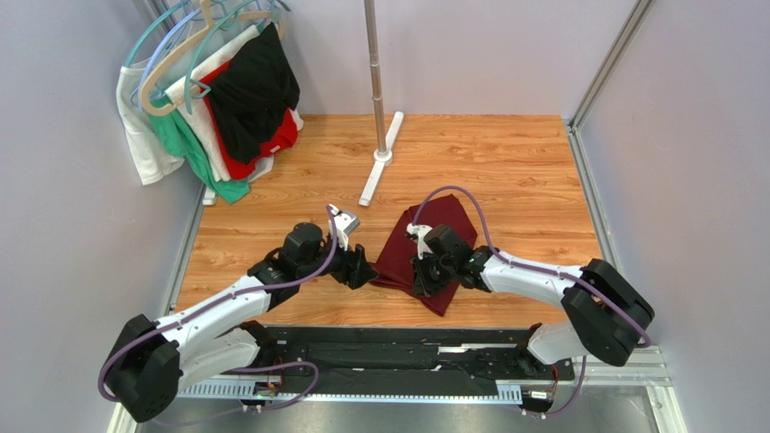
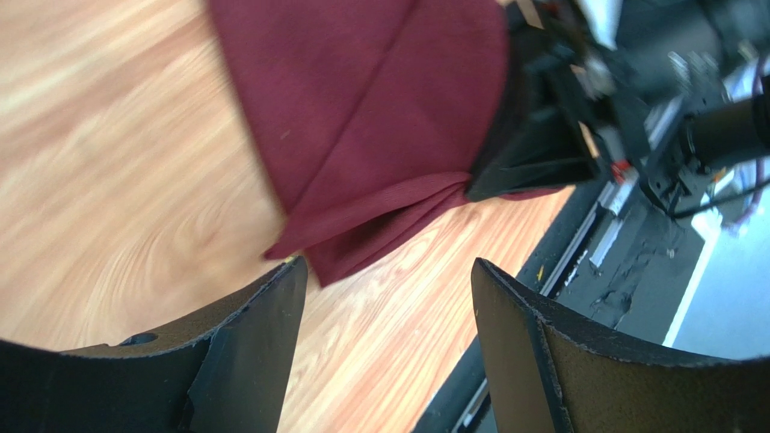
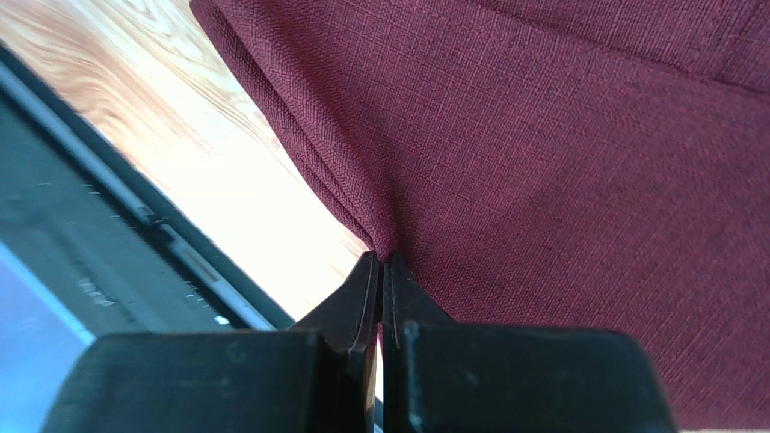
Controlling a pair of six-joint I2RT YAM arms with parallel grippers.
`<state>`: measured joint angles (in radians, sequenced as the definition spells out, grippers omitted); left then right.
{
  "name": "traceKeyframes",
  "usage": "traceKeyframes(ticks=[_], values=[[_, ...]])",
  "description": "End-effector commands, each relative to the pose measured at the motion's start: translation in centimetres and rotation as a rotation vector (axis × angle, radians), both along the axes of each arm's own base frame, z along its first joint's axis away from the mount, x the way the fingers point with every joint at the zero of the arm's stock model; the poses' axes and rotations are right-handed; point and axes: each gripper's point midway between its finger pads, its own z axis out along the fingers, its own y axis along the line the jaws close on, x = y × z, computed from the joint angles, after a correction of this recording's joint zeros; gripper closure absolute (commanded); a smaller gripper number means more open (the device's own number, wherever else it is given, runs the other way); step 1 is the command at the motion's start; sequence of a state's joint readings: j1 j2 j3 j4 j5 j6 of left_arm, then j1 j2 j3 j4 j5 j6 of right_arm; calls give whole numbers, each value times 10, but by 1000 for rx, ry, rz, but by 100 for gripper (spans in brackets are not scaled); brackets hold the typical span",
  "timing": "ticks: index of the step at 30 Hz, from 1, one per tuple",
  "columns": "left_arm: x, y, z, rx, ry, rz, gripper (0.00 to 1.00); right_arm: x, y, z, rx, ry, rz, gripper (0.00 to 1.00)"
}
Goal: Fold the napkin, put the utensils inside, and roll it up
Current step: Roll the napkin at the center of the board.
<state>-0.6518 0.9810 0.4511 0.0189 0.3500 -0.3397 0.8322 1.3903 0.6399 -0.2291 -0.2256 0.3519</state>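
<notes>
The dark maroon napkin [image 1: 445, 219] lies folded and bunched on the wooden table, its near part lifted. My right gripper [image 1: 425, 276] is shut on a fold of the napkin [image 3: 560, 153]; its jaws [image 3: 382, 262] meet on a pinch of cloth at the edge. My left gripper [image 1: 360, 269] stands open just left of the napkin's left corner. In the left wrist view the napkin corner [image 2: 380, 117] hangs just beyond that gripper [image 2: 389, 280], with only bare wood between the fingers. The right gripper [image 2: 542, 153] shows there as a black shape on the cloth. The utensils are out of view.
Garments on hangers [image 1: 217, 99] hang at the back left. A metal pole [image 1: 374, 72] rises from a white base [image 1: 380, 158] behind the napkin. Grey walls close in both sides. A black rail [image 1: 407, 347] runs along the table's near edge.
</notes>
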Motion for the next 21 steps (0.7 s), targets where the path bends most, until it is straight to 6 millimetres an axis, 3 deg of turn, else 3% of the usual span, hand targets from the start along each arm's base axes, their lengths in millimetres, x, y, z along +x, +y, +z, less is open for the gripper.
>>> traceKeyframes(ticks=[1,5,6,8,9,14,21], values=[[8,-36,34,-69,-236,-157,24,5,16,24,148,118,37,100],[9,-62,44,-96,-356,-308,23,1,14,21,179,219,83,100],[8,-68,32,-82,-331,-345,24,1,13,16,179,244,79,100],[4,-81,30,-97,-346,-424,25,3,12,18,206,269,89,100],[4,-86,19,-79,-330,-440,26,1,11,15,200,286,94,100],[0,-113,17,-110,-322,-562,25,-1,7,13,232,350,111,100],[-10,-127,-18,-49,-237,-645,26,5,4,12,274,398,123,100]])
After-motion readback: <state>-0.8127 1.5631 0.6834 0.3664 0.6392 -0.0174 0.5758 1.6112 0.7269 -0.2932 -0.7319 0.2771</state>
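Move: The left hand is empty. The napkin's folded near edge, pinched by the right gripper, lies about 12 cm to its right, 4 cm back and 9 cm below. The napkin's left corner is almost beneath the left hand, about 1 cm ahead and 1 cm right. From the right hand, the pinched edge is right at its fingertips, and the napkin's near corner lies some 4 cm right and 5 cm back. Still pinching the napkin's near edge, the right gripper stays in place while its wrist keeps rolling, some 25 degrees more, swinging the fingers towards the left and back. The left hand sweeps about 11 cm right over the napkin to the pinched edge, sinking late, and turns about 30 degrees clockwise until its open fingers point right, close beside the right fingertips. ##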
